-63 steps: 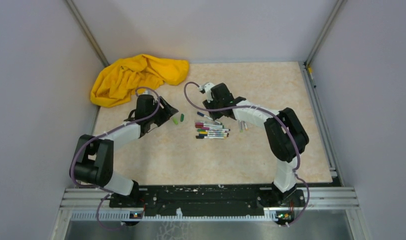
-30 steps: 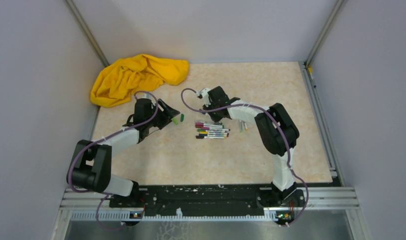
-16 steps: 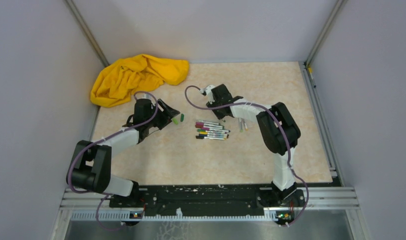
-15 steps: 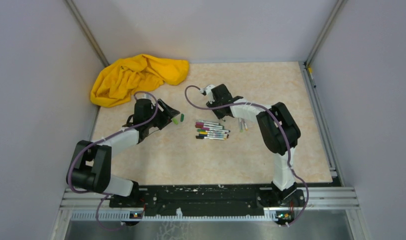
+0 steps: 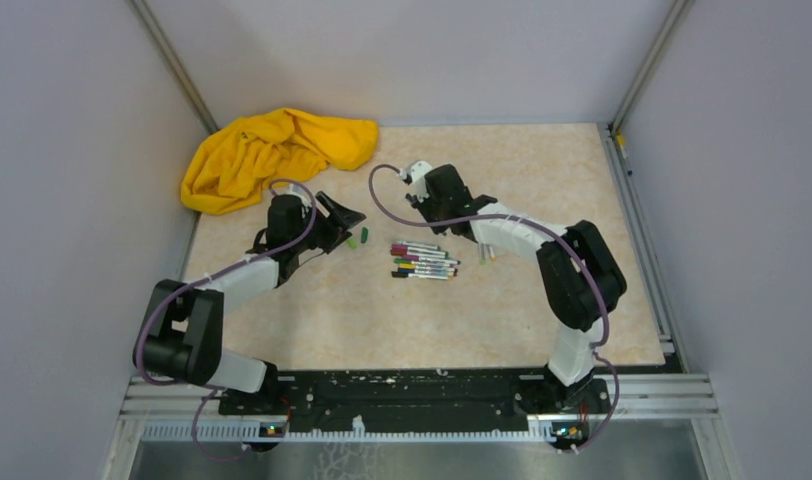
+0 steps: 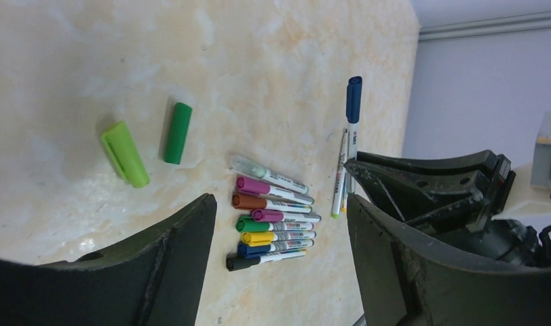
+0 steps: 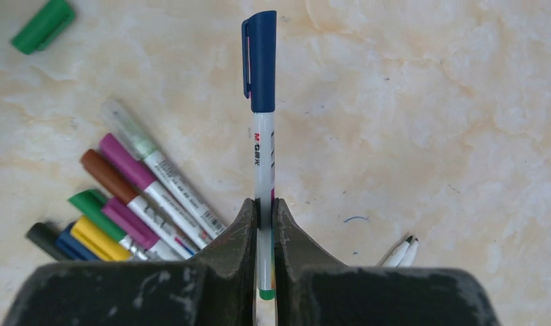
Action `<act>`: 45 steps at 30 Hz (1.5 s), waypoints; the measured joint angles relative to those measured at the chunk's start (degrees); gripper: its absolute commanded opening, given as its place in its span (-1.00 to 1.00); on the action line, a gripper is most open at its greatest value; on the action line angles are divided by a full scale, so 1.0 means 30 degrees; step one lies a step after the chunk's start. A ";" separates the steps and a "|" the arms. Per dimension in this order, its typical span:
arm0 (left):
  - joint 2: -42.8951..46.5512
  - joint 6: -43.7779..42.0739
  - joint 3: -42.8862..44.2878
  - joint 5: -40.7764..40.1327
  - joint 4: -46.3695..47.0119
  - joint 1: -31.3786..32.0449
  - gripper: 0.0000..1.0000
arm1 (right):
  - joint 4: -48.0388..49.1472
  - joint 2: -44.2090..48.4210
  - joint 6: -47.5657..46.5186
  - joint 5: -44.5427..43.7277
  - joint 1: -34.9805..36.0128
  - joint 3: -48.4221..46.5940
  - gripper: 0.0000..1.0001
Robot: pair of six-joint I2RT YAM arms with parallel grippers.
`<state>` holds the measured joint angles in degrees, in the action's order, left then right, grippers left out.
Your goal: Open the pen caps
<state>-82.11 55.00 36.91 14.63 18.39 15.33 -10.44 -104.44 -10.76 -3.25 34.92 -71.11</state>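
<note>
My right gripper [image 7: 263,210] is shut on the white barrel of a pen [image 7: 262,156], whose blue cap [image 7: 260,58] points away from the jaws. Below it, several capped pens [image 7: 123,197] lie in a row on the table [image 5: 423,262]. My left gripper [image 6: 279,202] stands open above the table with nothing between its fingers [image 6: 184,251]. Near its fingertips lie two loose pen caps, a light green cap [image 6: 125,154] and a dark green cap [image 6: 178,132]. The left wrist view also shows the blue-capped pen [image 6: 353,102].
Two thin uncapped pens [image 7: 398,252] lie side by side right of the row [image 5: 485,250]. A crumpled yellow cloth [image 5: 272,155] sits in the far left corner. Grey walls enclose the table on three sides.
My right gripper has shut on the blue-capped pen and drawn back a little. My left gripper has risen a little near the two green caps, which stay on the table.
</note>
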 measured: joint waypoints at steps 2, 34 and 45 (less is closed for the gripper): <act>-0.0095 0.0335 0.0000 0.0240 0.0408 0.0124 0.53 | 0.0219 0.0656 0.0270 0.0117 0.0386 0.0372 -1.00; -0.2171 0.4189 -0.0109 -0.0350 0.4597 0.2222 0.18 | 0.1778 0.2688 0.4830 0.2499 0.3679 0.2331 -1.00; -0.2208 0.4255 -0.0219 -0.0393 0.4707 0.2310 -0.81 | 0.1894 0.2718 0.5187 0.2608 0.4058 0.2331 -1.00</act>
<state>-88.73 67.77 36.25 13.45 32.51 22.26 -4.75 -96.29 4.80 4.58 47.09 -64.12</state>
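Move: The dark-blue cap, on the pen that the right fingers hold, lies about 10 cm ahead of the left hand, 14 to its right and 3 lower. The right hand has that cap some 6 cm ahead and 6 to its left; the open left gripper is about 20 cm to its left, 4 back and 4 higher. On the table, 9 cm below the left hand, lie the green cap, 5 ahead and 4 right, and the light green cap, 3 ahead and 1 right. The blue-capped pen, still gripped by its barrel, is carried by the right hand about 10 cm back and 9 left, slightly up, its left side rolling up some 15 degrees, to put the cap between the left fingers. The left hand shifts about 5 cm right to meet it, rolling slightly, then waits and narrows its fingers onto the cap. ##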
